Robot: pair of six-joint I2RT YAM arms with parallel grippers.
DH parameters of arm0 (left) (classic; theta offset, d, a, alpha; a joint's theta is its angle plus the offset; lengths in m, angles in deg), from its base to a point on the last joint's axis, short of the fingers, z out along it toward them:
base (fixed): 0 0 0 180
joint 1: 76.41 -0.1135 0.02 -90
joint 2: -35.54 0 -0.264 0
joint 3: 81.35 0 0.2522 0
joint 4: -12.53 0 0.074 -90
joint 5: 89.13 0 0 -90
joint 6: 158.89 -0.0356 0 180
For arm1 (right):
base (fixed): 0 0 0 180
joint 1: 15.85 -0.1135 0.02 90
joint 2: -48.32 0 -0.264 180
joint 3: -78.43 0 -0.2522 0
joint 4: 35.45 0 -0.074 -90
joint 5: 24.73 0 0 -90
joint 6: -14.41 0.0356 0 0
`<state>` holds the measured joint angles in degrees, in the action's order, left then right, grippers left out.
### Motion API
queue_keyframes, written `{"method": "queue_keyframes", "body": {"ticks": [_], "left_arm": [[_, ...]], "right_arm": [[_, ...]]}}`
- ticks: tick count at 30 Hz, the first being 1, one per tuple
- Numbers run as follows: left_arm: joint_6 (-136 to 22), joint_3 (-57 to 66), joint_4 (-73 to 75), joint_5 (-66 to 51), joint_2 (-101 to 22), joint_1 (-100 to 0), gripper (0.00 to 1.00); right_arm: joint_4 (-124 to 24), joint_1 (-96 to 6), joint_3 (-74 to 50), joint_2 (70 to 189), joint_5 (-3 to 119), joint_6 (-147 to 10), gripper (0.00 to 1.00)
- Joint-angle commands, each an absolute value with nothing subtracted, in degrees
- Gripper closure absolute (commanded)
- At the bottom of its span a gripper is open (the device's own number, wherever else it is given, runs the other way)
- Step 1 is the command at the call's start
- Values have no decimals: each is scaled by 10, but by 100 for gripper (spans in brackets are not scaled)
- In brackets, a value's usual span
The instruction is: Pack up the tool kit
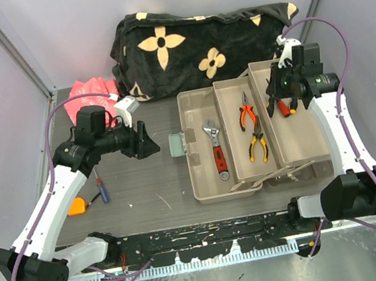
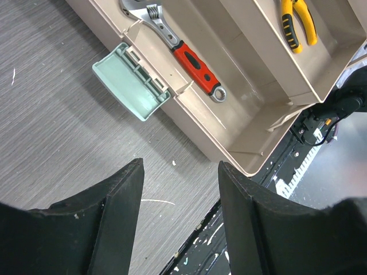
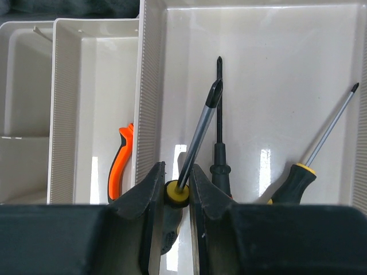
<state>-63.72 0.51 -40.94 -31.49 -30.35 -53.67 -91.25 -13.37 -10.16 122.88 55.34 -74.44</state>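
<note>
The beige toolbox (image 1: 205, 197) lies open, its fold-out trays spread to the right. A red-handled wrench (image 1: 218, 151) lies in the left compartment. Two pliers (image 1: 248, 117) lie in the middle tray. My right gripper (image 1: 283, 94) hovers over the right tray (image 3: 150, 86), shut on the yellow collar of a screwdriver (image 3: 200, 129) whose tip points away. Two more screwdrivers (image 3: 218, 114) lie on that tray's floor. My left gripper (image 1: 146, 142) is open and empty above the table, left of the box. A blue screwdriver (image 1: 101, 186) and an orange tape measure (image 1: 77, 206) lie on the table.
The black flower-patterned blanket (image 1: 193, 45) lies behind the box, with a pink bag (image 1: 92, 92) at its left. The box's mint-green latch (image 2: 129, 80) sticks out toward my left gripper (image 2: 180, 163). The wrench (image 2: 192, 57) shows beyond it. Grey walls close in both sides.
</note>
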Motion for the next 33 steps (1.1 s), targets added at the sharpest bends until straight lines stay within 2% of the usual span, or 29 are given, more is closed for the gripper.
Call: {"method": "queue_keyframes", "body": {"ticks": [1,3,8,14,18,25,29,33], "left_arm": [[-637,14,-394,-320,-301,-540,45],[-637,14,-395,-320,-301,-540,45],[-636,13,-395,-320,-298,-540,45],[-630,9,-392,-300,-289,-541,45],[-615,5,-412,-204,-279,-560,45],[-632,-73,-467,-118,-313,-710,44],[-668,-104,-464,-69,-394,-815,44],[-686,-74,-472,-60,-478,-893,45]], "right_arm": [[-905,-135,-96,1234,528,-752,80],[-907,-135,-96,1235,527,-753,67],[-906,-135,-99,1226,530,-754,47],[-906,-135,-104,1200,545,-751,42],[-901,-135,-103,1165,565,-745,34],[-870,-135,-101,1074,573,-730,15],[-868,-135,-86,1029,555,-722,12],[-870,-135,-80,1001,530,-714,11]]}}
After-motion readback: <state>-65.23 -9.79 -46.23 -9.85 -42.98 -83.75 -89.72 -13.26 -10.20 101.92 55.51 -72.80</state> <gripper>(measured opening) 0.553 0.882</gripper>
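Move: The black-yellow screwdriver held in the right hand is over its tray spot by the far tray's left wall, some 3 cm straight below that hand. From the right hand, the red screwdriver is level ahead and 4 cm right, the orange pliers 6 cm left and 1 cm back in the lower tray. From the left hand, the blue screwdriver on the table lies about 20 cm left, 1 cm ahead, 24 cm below; the orange tape measure is 9 cm left of it and 5 cm nearer the base. The black-yellow screwdriver is let go as the right fingers open wide barely a centimetre lower; that hand then rises about 12 cm and draws back 7, fingers tilting up. The blue screwdriver is approached by the empty left hand, first still, then swinging fast left and down with a little forward, turning counter-clockwise and dipping its half-open fingers towards the table. ##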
